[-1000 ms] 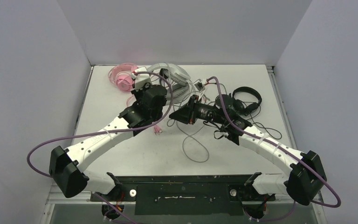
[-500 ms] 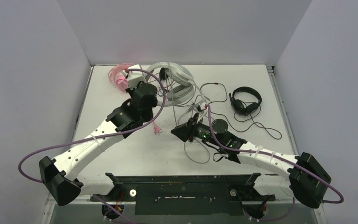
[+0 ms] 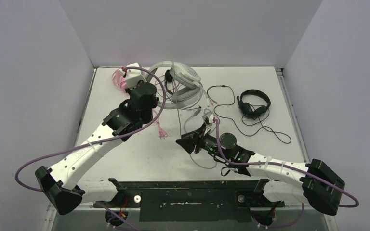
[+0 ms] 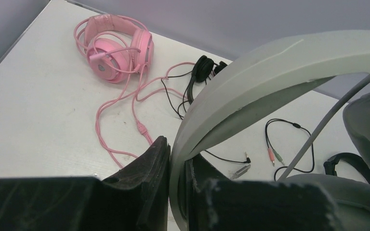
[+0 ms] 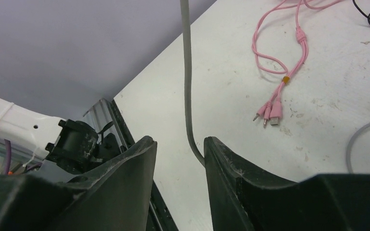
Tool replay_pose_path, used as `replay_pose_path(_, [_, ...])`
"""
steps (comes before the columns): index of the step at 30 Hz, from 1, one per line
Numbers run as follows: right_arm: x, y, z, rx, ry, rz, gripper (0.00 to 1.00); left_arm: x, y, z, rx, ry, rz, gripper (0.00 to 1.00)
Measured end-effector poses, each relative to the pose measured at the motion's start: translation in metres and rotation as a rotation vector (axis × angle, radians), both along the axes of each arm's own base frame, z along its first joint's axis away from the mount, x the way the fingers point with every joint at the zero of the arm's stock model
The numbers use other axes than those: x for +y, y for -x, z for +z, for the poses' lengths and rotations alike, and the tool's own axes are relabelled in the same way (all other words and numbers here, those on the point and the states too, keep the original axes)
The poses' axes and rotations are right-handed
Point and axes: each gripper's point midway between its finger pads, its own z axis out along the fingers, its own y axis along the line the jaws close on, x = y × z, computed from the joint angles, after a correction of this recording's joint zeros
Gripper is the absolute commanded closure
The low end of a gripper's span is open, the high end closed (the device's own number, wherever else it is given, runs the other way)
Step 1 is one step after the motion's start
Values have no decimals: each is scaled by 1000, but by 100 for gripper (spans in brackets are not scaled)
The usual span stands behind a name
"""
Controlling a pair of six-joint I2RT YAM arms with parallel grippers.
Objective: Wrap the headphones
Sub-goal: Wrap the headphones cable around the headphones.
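My left gripper (image 4: 176, 163) is shut on the headband of the bulky white-grey headphones (image 4: 270, 67), which hang in the air over the back centre of the table (image 3: 180, 82). The left gripper (image 3: 150, 91) is just left of them. My right gripper (image 5: 178, 140) is open, and the headset's grey cable (image 5: 187, 72) hangs loosely between the jaws, against the right finger. In the top view it (image 3: 188, 144) is near the table's middle front. The pink headphones (image 4: 115, 48) lie at the back left. One thin black headset (image 3: 254, 103) lies at the right, another (image 4: 202, 70) beside the white one.
The pink cable's plugs (image 3: 161, 132) lie on the table between the arms. A grey cable loop (image 3: 203, 161) trails by the right gripper. Thin black cords (image 3: 270, 130) spread to the right. Walls enclose the table (image 3: 125, 159) on three sides.
My right gripper has pulled back toward the near edge and its jaws have widened around the grey cable. The left gripper has risen slightly, still gripping the headband.
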Motion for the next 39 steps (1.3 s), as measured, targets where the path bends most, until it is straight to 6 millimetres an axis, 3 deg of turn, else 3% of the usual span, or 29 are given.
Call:
replay_pose_path(2, [-2,2,-6,2,9,-16,48,1,-1,-1,6,6,-2,100])
replay_pose_path(12, [7,41,-54,21,131,21,46,19,-15,6,-13,127,56,100])
replay_pose_path(18, [-2,31,-64,-7,174,-40,28,9,-13,5,8,144,0,100])
replay_pose_path(23, [-9,22,-49,-91,169,-83,1,7,-11,11,14,142,-21,100])
replay_pose_path(26, [-13,15,-37,-152,152,-120,0,6,-9,11,23,139,-37,100])
replay_pose_path(31, [-14,0,-34,-229,170,-182,0,0,-4,10,41,135,-88,100])
replay_pose_path(35, [-5,-6,-43,-293,211,-173,0,-4,-1,12,51,141,-119,100])
replay_pose_path(39, [16,-16,-50,-324,242,-156,1,-5,3,18,55,148,-140,100])
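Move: At the right fingertips, in the half-open gap, runs the grey headphones cable; the white headphones hang about 20 cm ahead, 2 cm left and 12 cm higher. On the table some 19 cm below that hand, the pink plugs lie roughly 14 cm ahead and 9 cm left, the loose grey loop 10 cm ahead and 7 cm right. From the left hand, this cable point is about 16 cm back, 10 cm right and 13 cm lower. Sinking some 6 cm and drawing back about 4 cm from the headphones, the right hand then swings forward again past its starting place, bobbing up and down and easing left at the end. Its fingers open fully, letting go of the cable, while the wrist rolls and turns some 20 degrees overall. The left hand keeps pinching the headband, shifting only slightly. ##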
